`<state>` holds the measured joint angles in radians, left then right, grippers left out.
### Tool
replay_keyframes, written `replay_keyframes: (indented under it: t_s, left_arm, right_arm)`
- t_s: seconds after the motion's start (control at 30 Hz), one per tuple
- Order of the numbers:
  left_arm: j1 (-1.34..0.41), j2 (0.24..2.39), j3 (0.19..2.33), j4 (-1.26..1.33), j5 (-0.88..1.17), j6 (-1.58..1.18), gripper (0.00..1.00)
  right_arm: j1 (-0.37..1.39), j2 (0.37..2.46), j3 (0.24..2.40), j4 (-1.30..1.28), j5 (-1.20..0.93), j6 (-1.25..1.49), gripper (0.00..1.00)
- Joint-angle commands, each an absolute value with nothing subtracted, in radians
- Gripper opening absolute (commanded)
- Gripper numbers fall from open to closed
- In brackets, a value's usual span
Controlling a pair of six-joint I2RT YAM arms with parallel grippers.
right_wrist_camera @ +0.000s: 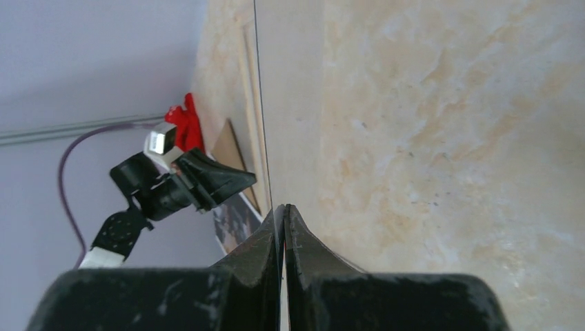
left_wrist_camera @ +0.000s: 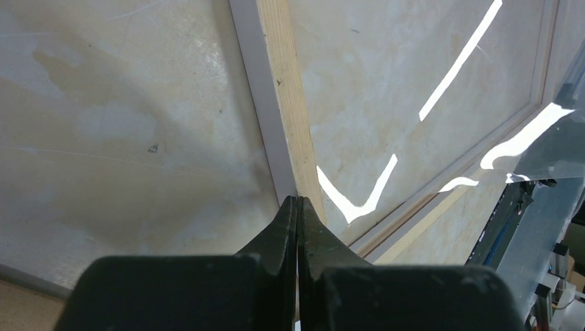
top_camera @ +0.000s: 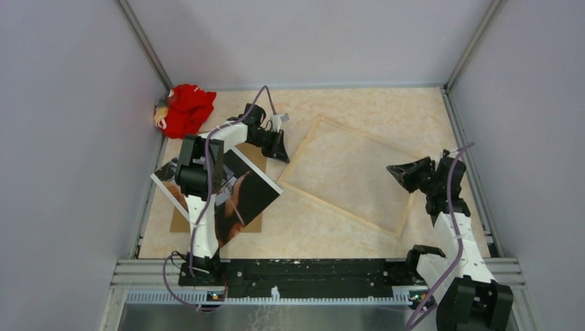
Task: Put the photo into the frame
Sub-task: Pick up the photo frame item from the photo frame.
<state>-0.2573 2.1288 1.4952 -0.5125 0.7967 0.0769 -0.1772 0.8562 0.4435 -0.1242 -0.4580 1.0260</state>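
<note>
The frame (top_camera: 345, 211) lies rear side up mid-table, its light wood edge (left_wrist_camera: 286, 103) running up from my left gripper (left_wrist_camera: 297, 200). That gripper (top_camera: 283, 153) is shut, with its tips at the frame's left edge. A clear glossy pane (top_camera: 352, 165) lies over the frame and reflects bright streaks (left_wrist_camera: 441, 83). My right gripper (top_camera: 392, 170) is at the frame's right side, shut on the pane's thin edge (right_wrist_camera: 281, 207). The photo (top_camera: 252, 189) lies face up at the left, partly under the left arm.
A brown backing board (top_camera: 253, 225) lies beneath the photo. A red cloth bundle (top_camera: 185, 109) sits in the back left corner. Grey walls enclose the table on three sides. A metal rail (top_camera: 310, 269) runs along the near edge.
</note>
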Motion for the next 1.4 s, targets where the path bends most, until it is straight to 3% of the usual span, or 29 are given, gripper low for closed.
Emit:
replay_keyframes:
  t_s: [0.0, 0.6, 1.37]
  left_arm:
    - [-0.265, 2.111, 1.464, -0.518, 0.761, 0.097, 0.0]
    - [-0.264, 2.112, 1.462, -0.521, 0.765, 0.092, 0.0]
    - [-0.264, 2.112, 1.45, -0.511, 0.765, 0.089, 0.0]
  right_arm:
    - [-0.187, 0.818, 0.488, 0.063, -0.576, 1.173, 0.0]
    - [-0.181, 0.801, 0.457, 0.423, -0.65, 1.464, 0.0]
    - [-0.023, 0.903, 0.604, 0.52, -0.551, 1.511, 0.0]
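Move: The clear sheet is already pinched in the right fingers; the photo frame it is being taken off has its middle about 9 cm to the left of this hand, 5 cm farther out and 11 cm below. The photo lies some 49 cm to the right hand's left, about level with it. From the left hand, whose shut tips rest on the frame's left rail, the frame's middle is roughly 19 cm to the right, 3 cm back and 2 cm lower, while the photo is 20 cm to its left and 9 cm back. The right hand keeps the clear sheet's edge pinched in its shut fingers and raises it about 15 cm away from the photo frame, quickly at first, easing nearly to a stop in height and then climbing again, with a drift of some 5 cm to the left. As it climbs, the wrist tips the fingers upward and rolls the hand's left side up, about 20 degrees each, while the left hand stays with its closed tips against the frame's left rail. ##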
